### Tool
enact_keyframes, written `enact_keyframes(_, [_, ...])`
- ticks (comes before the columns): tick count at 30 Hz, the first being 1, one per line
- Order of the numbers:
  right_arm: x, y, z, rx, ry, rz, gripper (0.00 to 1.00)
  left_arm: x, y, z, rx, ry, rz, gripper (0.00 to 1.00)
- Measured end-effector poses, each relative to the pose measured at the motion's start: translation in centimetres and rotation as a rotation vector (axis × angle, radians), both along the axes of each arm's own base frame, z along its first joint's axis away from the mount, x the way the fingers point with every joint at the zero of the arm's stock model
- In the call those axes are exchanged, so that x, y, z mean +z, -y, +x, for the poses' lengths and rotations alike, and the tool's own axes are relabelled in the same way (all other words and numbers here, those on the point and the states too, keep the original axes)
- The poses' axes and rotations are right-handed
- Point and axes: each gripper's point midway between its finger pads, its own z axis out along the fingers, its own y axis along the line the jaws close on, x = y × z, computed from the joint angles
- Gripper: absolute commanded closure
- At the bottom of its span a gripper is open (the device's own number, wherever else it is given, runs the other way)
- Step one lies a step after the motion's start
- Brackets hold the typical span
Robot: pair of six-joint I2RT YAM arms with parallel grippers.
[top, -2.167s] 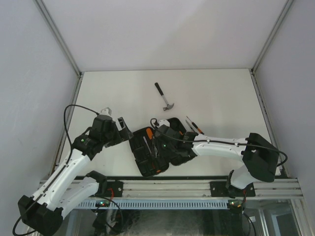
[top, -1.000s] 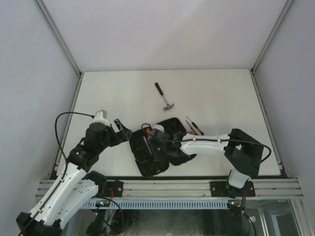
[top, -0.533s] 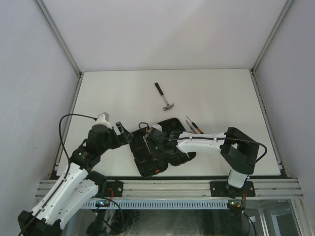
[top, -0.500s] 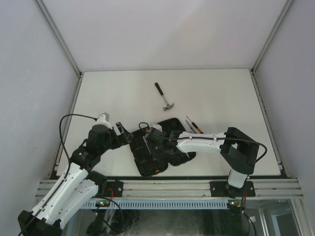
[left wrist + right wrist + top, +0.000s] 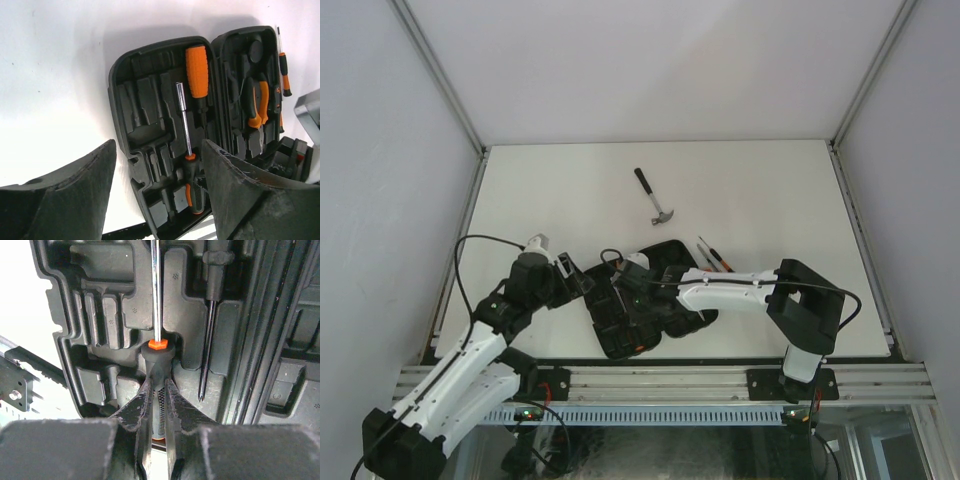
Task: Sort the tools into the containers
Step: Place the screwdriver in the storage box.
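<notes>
The black tool case (image 5: 618, 336) lies open near the front edge. My right gripper (image 5: 159, 407) is shut on the black-and-orange handle of the long screwdriver (image 5: 156, 295), which lies along a slot in the case (image 5: 107, 305). In the left wrist view that screwdriver (image 5: 183, 117) lies in the left half, beside an orange-handled driver (image 5: 197, 70); orange-handled pliers (image 5: 258, 100) sit in the right half. My left gripper (image 5: 157, 200) hangs open by the case's back left corner, holding nothing. The hammer (image 5: 657, 200) lies on the table farther back.
Two slim black-and-orange screwdrivers (image 5: 713, 255) lie on the table just right of the case. The orange-handled driver (image 5: 210, 335) rests in the slot next to the held one. The metal frame rail (image 5: 660, 380) runs along the front edge.
My left arm has swung right, toward the case's left edge, and its jaws have narrowed a little. The right gripper has closed onto the screwdriver handle.
</notes>
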Motion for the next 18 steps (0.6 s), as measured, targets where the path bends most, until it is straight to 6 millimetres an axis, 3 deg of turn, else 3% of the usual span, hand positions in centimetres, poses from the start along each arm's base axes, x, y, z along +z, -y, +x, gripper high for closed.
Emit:
enact_keyframes(6, [0.0, 0.0, 0.0, 0.004, 0.014, -0.006, 0.93, -1.2, 0.3, 0.0, 0.011, -0.058, -0.007, 0.29])
enact_keyframes(18, [0.0, -0.2, -0.1, 0.001, 0.031, -0.009, 0.95, -3.7, 0.7, 0.6, 0.032, -0.169, 0.022, 0.51])
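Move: My left hand, empty and open, hangs about 7 cm above the left rim of the storage box, which lies some 1 cm to its right and level with it. From there the screwdriver's handle is about 10 cm right and 7 cm back, and the orange-handled screwdriver about 8 cm right and 5 cm ahead, both some 7 cm lower. My right hand is already at the screwdriver's handle, right at its fingertips, perhaps 1 cm below. I sink my left hand nearly 4 cm towards the box's left rim, tipping the fingers some 10 degrees further down. As it goes, I narrow its wide-open fingers to about half, one over the tray and one outside the rim, still short of touching. My right hand stays where it is, fingertips nearly shut on the screwdriver's handle. ##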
